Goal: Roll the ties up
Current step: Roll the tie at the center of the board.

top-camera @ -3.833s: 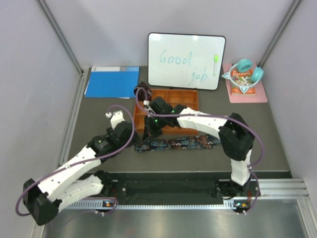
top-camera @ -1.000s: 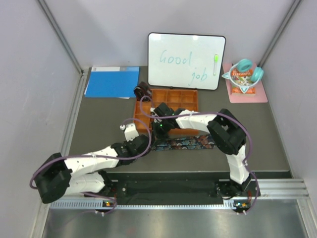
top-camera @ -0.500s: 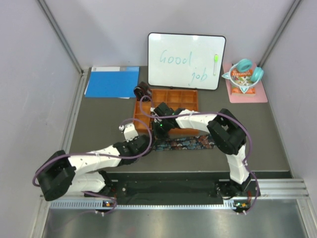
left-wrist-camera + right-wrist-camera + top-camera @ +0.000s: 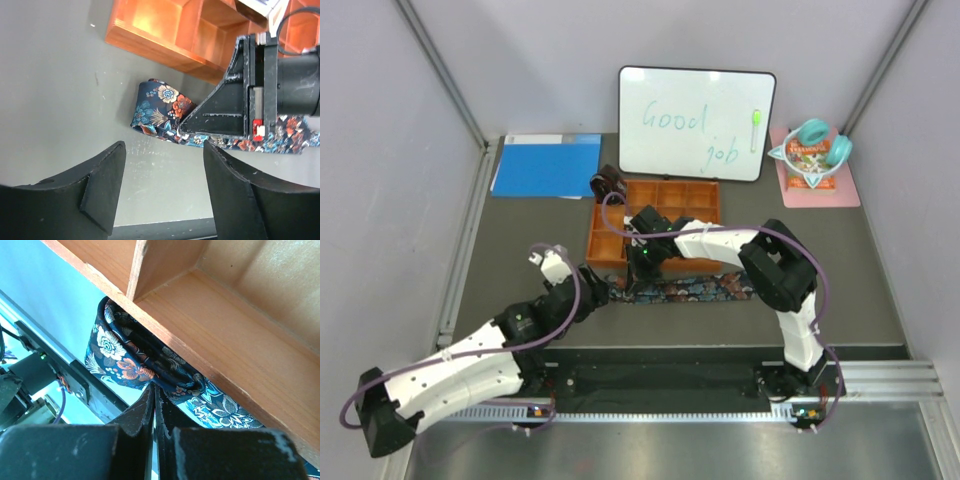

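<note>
The navy floral tie (image 4: pixel 705 287) lies as a strip in front of the orange tray (image 4: pixel 692 190), with its left end folded over into a loop (image 4: pixel 159 111). My right gripper (image 4: pixel 642 272) is shut on that folded end, and in the right wrist view its fingertips (image 4: pixel 154 390) pinch the loop's front edge, clear of the tray's front wall (image 4: pixel 225 325). My left gripper (image 4: pixel 600 292) is open and empty, a short way left of the loop, with its jaws wide apart (image 4: pixel 162 195). A dark coil (image 4: pixel 608 184), seemingly the brown-maroon tie, sits at the tray's back-left corner.
A whiteboard (image 4: pixel 697 122) stands behind the tray. A blue folder (image 4: pixel 546 166) lies at the back left. A pink mat with teal headphones (image 4: pixel 814 150) is at the back right. The tray front (image 4: pixel 165 42) is close beyond the loop.
My left arm has drawn back to the left, away from the tie's folded end. My right gripper has stayed on the fold. The tie strip is shorter than 3.8 s ago.
</note>
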Controlling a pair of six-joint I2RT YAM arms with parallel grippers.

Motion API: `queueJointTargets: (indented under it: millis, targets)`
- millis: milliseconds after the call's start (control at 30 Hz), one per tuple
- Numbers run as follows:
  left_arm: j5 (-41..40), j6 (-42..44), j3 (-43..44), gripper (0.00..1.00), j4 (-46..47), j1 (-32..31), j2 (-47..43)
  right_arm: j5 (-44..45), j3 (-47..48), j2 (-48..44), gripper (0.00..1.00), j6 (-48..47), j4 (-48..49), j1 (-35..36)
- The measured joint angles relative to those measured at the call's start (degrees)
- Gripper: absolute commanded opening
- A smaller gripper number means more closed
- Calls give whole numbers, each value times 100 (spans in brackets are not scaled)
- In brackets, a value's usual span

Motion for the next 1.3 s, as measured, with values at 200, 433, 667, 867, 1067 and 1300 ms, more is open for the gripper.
queueJointTargets:
  millis: [200,433,667,867,1067,1300]
  targets:
    - [345,496,-33,71,496,205,562,7,0,0,0,-11,-2,0]
    - [1126,857,-46,71,1213,892,1467,17,0,0,0,-13,-2,0]
    - [1604,1075,-299,67,1784,1344,1561,15,0,0,0,-13,-2,0]
    - [1928,1207,-581,66,2236,1600,1919,11,0,0,0,-11,0,0]
    - [2181,1290,-870,56,2896,1646,2116,13,0,0,0,-13,0,0]
    - [2243,1281,-1158,39,3473,1646,2140,7,0,0,0,-13,0,0]
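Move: The folded left end of the tie lies about 5 cm ahead of the open left gripper, some 3 cm to its right and 9 cm below. The right gripper's shut tips rest on the fold, about 6 cm to the left hand's right and 4 cm ahead; from them the fold's middle is roughly 3 cm left and 1 cm forward. The wooden tray's middle is some 15 cm beyond the fold and 8 cm right of it. Bring the left gripper down about 8 cm and forward about 3 cm, drifting slightly right, so its spread fingers come around the folded left end of the tie. Dip the fingers slightly, swing them some 10 degrees clockwise, and narrow the gap by about a third as they arrive. Meanwhile keep the right gripper still and shut, its tips holding the fold. ##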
